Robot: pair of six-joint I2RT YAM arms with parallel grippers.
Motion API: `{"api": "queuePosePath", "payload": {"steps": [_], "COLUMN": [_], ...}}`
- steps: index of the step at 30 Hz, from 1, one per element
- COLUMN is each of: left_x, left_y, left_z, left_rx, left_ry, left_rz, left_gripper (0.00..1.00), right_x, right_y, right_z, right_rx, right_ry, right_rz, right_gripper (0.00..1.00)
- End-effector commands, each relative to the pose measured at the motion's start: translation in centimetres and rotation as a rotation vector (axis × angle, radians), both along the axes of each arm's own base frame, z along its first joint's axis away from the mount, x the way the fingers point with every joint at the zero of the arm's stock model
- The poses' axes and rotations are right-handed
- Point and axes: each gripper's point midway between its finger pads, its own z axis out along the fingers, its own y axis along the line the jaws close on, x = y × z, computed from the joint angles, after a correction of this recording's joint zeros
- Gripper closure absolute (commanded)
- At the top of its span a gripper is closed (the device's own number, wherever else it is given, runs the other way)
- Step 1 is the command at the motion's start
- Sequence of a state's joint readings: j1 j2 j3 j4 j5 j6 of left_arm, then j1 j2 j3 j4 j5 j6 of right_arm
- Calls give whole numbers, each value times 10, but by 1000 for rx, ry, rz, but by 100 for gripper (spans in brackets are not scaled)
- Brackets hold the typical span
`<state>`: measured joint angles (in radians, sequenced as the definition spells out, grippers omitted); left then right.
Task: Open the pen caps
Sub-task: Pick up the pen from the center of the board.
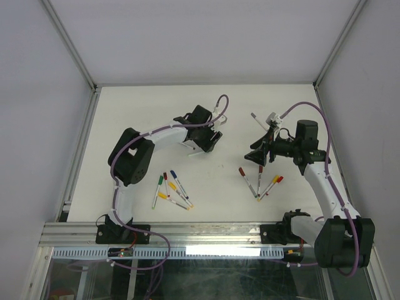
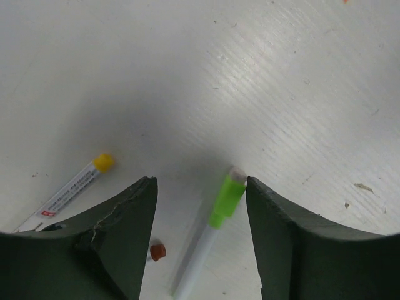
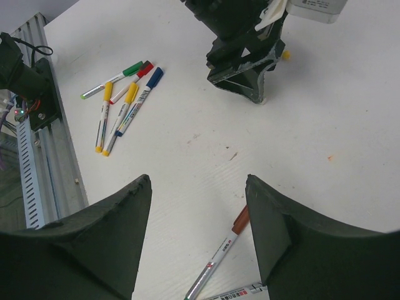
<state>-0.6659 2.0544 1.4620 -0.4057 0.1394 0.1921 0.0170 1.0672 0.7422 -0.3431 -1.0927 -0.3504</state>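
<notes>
My left gripper [image 2: 200, 181] is open low over the table and straddles a pen with a bright green cap [image 2: 228, 199]. That cap's tip touches the right finger [image 2: 269, 212]. The red-brown end of a pen lies by the left finger, and a yellow cap [image 2: 103, 162] sits on a pen further left. From above the left gripper [image 1: 206, 142] partly hides the green pen. My right gripper [image 3: 199, 178] is open and empty above the table. A dark red cap [image 3: 240, 220] on a pen lies just beside its right finger.
Capped pens with green, red, blue and yellow caps lie bunched at the near left [image 1: 169, 190]. Three red-capped pens fan out at the near right [image 1: 259, 181]. One more pen [image 1: 257, 120] lies behind the right wrist. A metal rail [image 1: 206, 234] runs along the near edge.
</notes>
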Motion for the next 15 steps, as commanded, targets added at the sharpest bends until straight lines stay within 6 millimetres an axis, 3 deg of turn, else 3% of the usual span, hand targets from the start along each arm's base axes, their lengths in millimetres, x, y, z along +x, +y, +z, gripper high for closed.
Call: {"api": "queuePosePath", "payload": {"steps": [1, 7, 15], "left_x": [6, -3, -11], "left_y": [-10, -10, -8], "left_z": [8, 0, 5], "left_rx": [-7, -8, -27], "left_ry": [2, 53, 89], "left_rz": [-50, -60, -22], "left_gripper": [43, 55, 70], "right_x": [8, 9, 9], "right_y": [-1, -2, -1], "right_z": [21, 20, 20], "right_rx": [4, 4, 6], "right_ry": [-77, -77, -71], "right_rz": [8, 7, 10], "right_gripper": [35, 35, 35]}}
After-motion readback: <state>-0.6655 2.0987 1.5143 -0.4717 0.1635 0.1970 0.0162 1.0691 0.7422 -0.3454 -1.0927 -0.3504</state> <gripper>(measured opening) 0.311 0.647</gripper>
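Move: The green-ended pen lies right under the left fingers, its green end between them and close to the back-right finger; its middle is about 4 cm left, 2 cm back and 2 cm below. At that same height, the yellow pen lies some 10 cm left and 6 cm ahead, the purple pen roughly 13 cm left and 2 cm ahead. From the right hand, the green-ended pen is about 14 cm left, 9 cm ahead and 17 cm down. The left hand sinks the last 1 cm or so over the green end of the pen, then holds that low height while drifting barely half a centimetre back, its wrist almost still. Its fingers close steadily from about two-thirds to one-third open, and by the end the back-right finger bears against the side of the green end, drawing the pen in line between the fingers, with no full pinch yet plain. ##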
